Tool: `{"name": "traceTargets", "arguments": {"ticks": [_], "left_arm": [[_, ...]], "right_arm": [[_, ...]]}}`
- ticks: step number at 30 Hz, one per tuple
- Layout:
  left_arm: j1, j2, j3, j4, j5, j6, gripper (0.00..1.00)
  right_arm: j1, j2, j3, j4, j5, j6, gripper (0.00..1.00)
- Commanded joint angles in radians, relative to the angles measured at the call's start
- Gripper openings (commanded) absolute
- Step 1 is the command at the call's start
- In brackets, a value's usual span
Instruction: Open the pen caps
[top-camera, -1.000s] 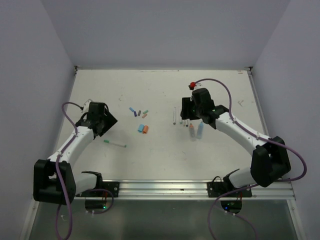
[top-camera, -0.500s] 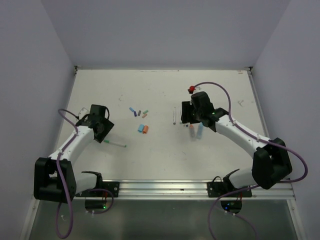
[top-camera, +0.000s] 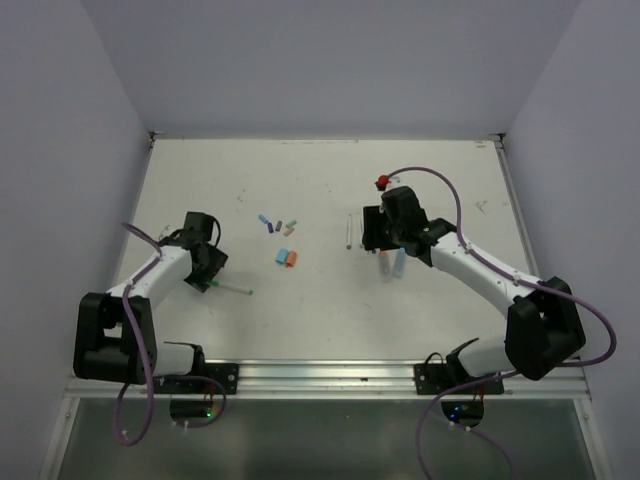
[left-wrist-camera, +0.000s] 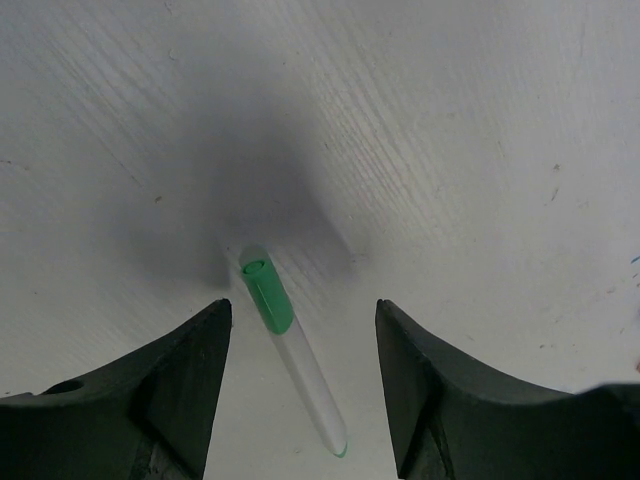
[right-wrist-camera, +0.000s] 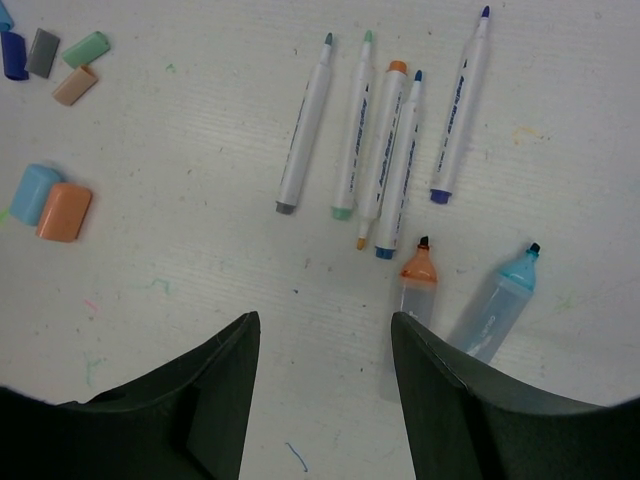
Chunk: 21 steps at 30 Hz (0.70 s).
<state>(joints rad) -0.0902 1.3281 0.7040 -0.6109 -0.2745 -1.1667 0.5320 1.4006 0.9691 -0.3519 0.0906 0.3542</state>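
Observation:
A thin pale pen (left-wrist-camera: 305, 385) with a green cap (left-wrist-camera: 266, 292) on its far end lies on the table between the fingers of my left gripper (left-wrist-camera: 302, 312), which is open and touches nothing. In the top view that gripper (top-camera: 207, 275) hangs over the pen's left end (top-camera: 232, 289). My right gripper (right-wrist-camera: 324, 325) is open and empty above bare table. Loose pen caps lie apart: a light blue one (right-wrist-camera: 32, 192), an orange one (right-wrist-camera: 64, 211), and small ones (right-wrist-camera: 84, 48) at the upper left.
Several uncapped thin pens (right-wrist-camera: 380, 150) lie side by side ahead of the right gripper. An orange marker (right-wrist-camera: 415, 290) and a light blue marker (right-wrist-camera: 495, 300) lie by its right finger. White walls (top-camera: 90, 150) close in the table.
My left gripper has moved nearer and down over the green-capped pen, its jaws narrowing a little. The right arm has barely shifted.

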Motion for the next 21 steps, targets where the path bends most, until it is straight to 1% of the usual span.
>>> {"name": "traceTargets", "arguments": {"ticks": [1,8,14,17,18,20,21], "left_arm": [[0.015,0.025,-0.008,0.019,-0.014,-0.028,0.62],[0.029,0.045,-0.027,0.019,-0.006,-0.040,0.57],[0.032,0.082,-0.032,0.023,-0.009,-0.030,0.51],[0.032,0.091,-0.046,0.056,0.000,-0.016,0.40],[0.033,0.092,-0.060,0.065,0.004,-0.011,0.33],[0.040,0.094,-0.070,0.102,0.029,0.002,0.26],[0.040,0.095,-0.072,0.109,0.034,0.015,0.20]], "right_arm": [[0.006,-0.035,-0.007,0.008,0.023,-0.012,0.59],[0.011,-0.032,-0.009,0.013,0.018,-0.008,0.59],[0.016,-0.034,-0.010,0.013,0.024,-0.008,0.59],[0.019,-0.035,-0.007,0.010,0.028,-0.008,0.59],[0.020,-0.035,-0.007,0.010,0.026,-0.008,0.59],[0.025,-0.035,-0.003,0.005,0.026,-0.006,0.59],[0.028,-0.034,0.000,0.001,0.026,-0.008,0.59]]}}
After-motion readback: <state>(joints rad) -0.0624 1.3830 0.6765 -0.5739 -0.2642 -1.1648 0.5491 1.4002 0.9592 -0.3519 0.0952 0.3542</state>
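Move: The green pen's cap lies nearly under the left hand's open fingers, about 2 cm below, 1 cm back and 1 cm to the left; its clear barrel runs off to the right and slightly back. The pulled-off blue cap lies about 5 cm ahead of and 15 cm to the right of that hand, the orange cap 2 cm farther right, and a small purple cap some 13 cm ahead and 13 cm right. From the right hand the green cap is roughly 39 cm left, 7 cm back and 11 cm below. The green cap is taken between the left hand's fingers: the hand sinks about 2 cm onto it while easing some 1 cm back and slightly left. Once nearly down, the wide-open fingers shut, mostly late on, and pinch the cap from both sides near its end, the hand creeping a little forward again as they close. ##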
